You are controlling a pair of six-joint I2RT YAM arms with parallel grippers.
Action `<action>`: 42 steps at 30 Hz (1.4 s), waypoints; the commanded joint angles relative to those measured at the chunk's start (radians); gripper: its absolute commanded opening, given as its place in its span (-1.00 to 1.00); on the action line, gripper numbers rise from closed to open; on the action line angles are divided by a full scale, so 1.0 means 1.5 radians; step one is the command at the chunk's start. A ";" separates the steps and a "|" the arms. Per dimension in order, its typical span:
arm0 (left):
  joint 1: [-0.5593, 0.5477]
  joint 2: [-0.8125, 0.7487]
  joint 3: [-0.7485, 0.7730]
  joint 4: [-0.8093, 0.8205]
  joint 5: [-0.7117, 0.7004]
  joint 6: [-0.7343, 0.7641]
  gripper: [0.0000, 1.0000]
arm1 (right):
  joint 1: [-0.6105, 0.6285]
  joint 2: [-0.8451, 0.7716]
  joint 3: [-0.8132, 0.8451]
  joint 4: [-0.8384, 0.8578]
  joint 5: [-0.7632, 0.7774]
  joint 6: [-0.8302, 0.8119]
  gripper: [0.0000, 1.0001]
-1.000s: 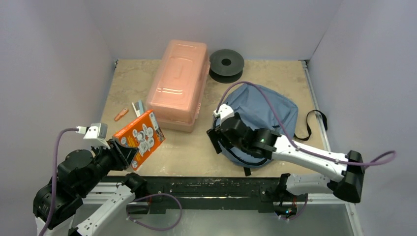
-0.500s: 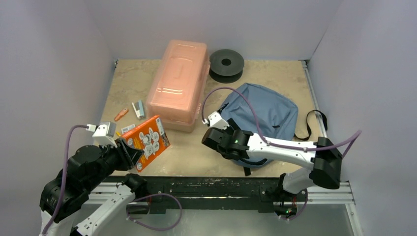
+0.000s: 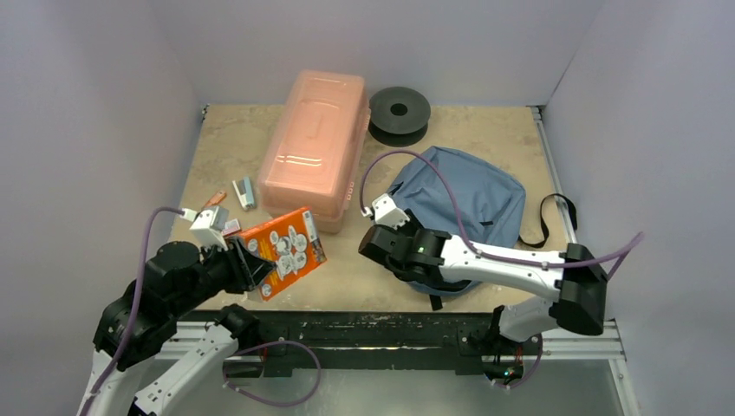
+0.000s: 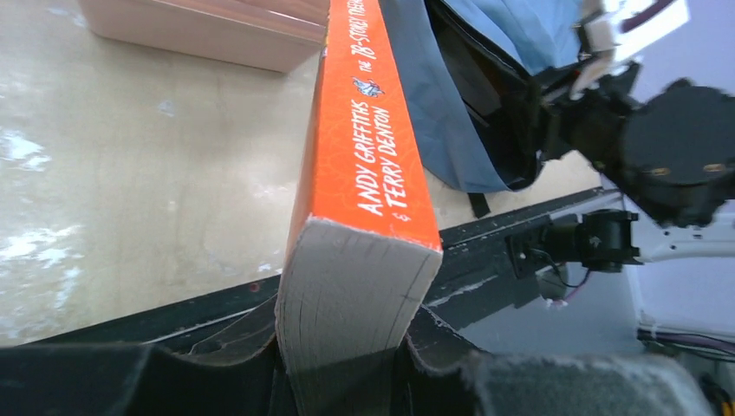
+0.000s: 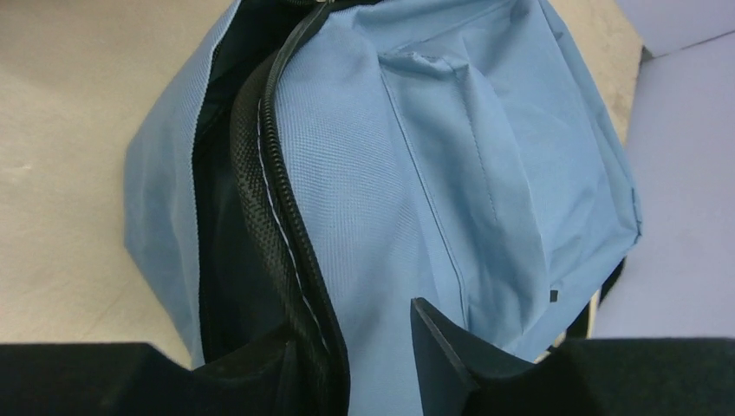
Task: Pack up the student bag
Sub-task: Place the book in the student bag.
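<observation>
The student bag (image 3: 481,195), blue-grey and soft, lies at the right of the table with its zipped mouth gaping toward the left. My right gripper (image 3: 381,250) sits at that mouth. In the right wrist view the gripper (image 5: 351,334) straddles the black zipper trim (image 5: 269,156): one finger is inside the dark opening, the other is outside on the blue fabric (image 5: 451,156), and a gap still shows between them. My left gripper (image 3: 247,264) is shut on an orange paperback book (image 3: 288,250) and holds it above the table's front left. Its jaws clamp the page end, and the spine (image 4: 373,156) points toward the bag.
A translucent pink box (image 3: 312,147) stands at the back centre, with a black spool (image 3: 399,111) to its right. Small items (image 3: 245,192) and an orange piece (image 3: 211,201) lie at the left. A black strap (image 3: 555,217) trails from the bag's right side. The black front rail (image 3: 373,325) borders the table.
My left arm has carried the book to the right, toward the bag. The right gripper has shifted to the bag's left edge and its jaws have narrowed around the zipper edge.
</observation>
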 commanded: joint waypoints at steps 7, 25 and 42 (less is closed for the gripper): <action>-0.001 0.020 -0.289 0.590 0.279 -0.435 -1.00 | -0.010 0.080 0.074 -0.108 0.156 0.112 -1.00; -0.353 0.438 -0.198 0.853 -0.152 -0.625 -1.00 | -0.174 -0.160 0.070 0.117 -0.203 -0.054 -1.00; -0.396 0.773 -0.073 1.166 -0.323 -0.603 -1.00 | -0.174 -0.190 0.077 0.118 -0.225 -0.088 -1.00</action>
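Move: The left hand, already gripping the orange book, has the student bag's mouth about 33 cm to its right, 8 cm ahead and 14 cm below; the plastic box stands some 26 cm ahead of it, 11 cm right and 20 cm below. For the right hand, the zipped mouth edge lies about 1 cm ahead, level sideways and 3 cm below, between its half-open fingers, and the middle of the bag's body is roughly 3 cm ahead, 13 cm right and 8 cm lower. The right hand dips about 3 cm while its fingers shut on the zipped edge, then lifts that edge up and slightly forward to some 6 cm above its starting height, its left side tilting up, and holds it there. Meanwhile the left hand keeps its grip on the book and carries it about 32 cm right, with smaller shares forward and down, rolling roughly 40 degrees so that its left side dips, and pushes the book's far end under the lifted flap into the bag's mouth. ##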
